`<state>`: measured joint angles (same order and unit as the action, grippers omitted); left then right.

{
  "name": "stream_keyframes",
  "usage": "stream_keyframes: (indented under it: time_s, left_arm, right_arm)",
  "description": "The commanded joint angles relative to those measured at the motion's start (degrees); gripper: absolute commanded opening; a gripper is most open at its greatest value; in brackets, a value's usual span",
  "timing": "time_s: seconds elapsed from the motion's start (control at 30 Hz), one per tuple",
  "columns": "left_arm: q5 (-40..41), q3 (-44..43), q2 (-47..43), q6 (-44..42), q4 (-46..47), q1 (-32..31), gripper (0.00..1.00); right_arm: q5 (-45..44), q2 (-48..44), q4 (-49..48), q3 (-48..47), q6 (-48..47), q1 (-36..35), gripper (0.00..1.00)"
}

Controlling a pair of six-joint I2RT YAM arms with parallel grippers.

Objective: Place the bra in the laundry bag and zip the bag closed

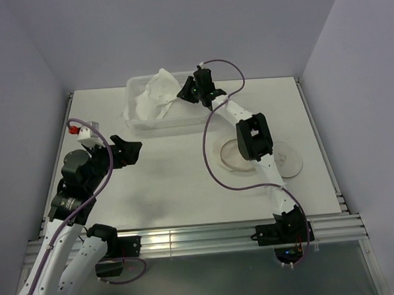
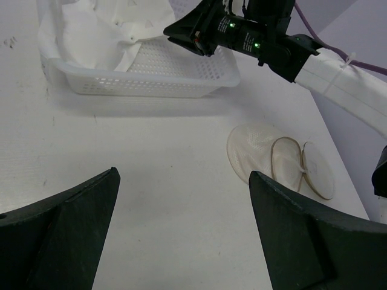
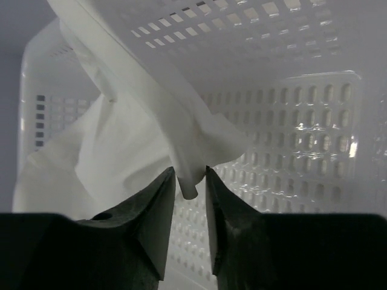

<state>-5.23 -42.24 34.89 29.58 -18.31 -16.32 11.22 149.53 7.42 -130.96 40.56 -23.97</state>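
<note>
The white bra [image 1: 153, 97] lies bunched in the left end of a white perforated basket [image 1: 176, 121], one part drawn up toward my right gripper [image 1: 183, 92]. In the right wrist view, a strip of the bra [image 3: 130, 130] sits between the still closing jaws of that gripper [image 3: 190, 172]. The laundry bag [image 1: 232, 152] lies open on the table as two pale mesh discs, partly under my right arm; the left wrist view shows the bag [image 2: 260, 148] too. My left gripper [image 1: 134, 153] hovers open over bare table at the left, holding nothing [image 2: 182, 173].
The basket [image 2: 151, 87] stands at the back of the table against the wall. My right arm's purple cable [image 1: 214, 166] loops over the table beside the bag. Walls close in the table at the left, back and right.
</note>
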Motion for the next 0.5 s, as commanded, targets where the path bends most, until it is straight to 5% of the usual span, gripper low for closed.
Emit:
stream_keyframes:
  time_s: [0.0, 0.23, 0.47]
  left_arm:
    - [0.13, 0.49, -1.32, -0.76, 1.61, 0.23, 0.95]
    - [-0.3, 0.84, -1.41, -1.28, 1.26, 0.23, 0.93]
    - [0.22, 2.25, -2.73, -1.02, 2.4, 0.23, 0.92]
  right_arm:
    - [0.73, -0.21, -1.7, 0.25, 0.58, 0.15, 0.31]
    - [-2.08, -3.37, -6.81, -0.16, -4.34, -0.82, 0.01]
    - [-2.44, -9.78, -10.05, -0.27, -7.77, -1.43, 0.0]
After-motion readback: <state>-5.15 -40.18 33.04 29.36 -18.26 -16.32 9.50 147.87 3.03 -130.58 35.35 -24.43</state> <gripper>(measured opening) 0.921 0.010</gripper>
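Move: The right hand is down in the white basket, its half-open fingers around the bra's near tip; the bra's middle lies about 10 cm to the left, roughly level fore and aft and 2 cm lower. The basket's middle is some 5 cm left and 1 cm back, 3 cm down; the laundry bag is about 30 cm back, 29 cm right, 8 cm below. From the left hand the bra lies some 37 cm ahead, 3 cm right, 21 cm below. Staying almost in place and sinking under 1 cm, the right hand shuts its fingers from not quite half open, pinching the tip of the bra between the fingertips inside the basket. With the fingers kept shut on the cloth, it then turns upward, rising some 4 cm from its lowest point and easing about 1 cm forward while the fingertips tilt up by nearly 10 degrees. ##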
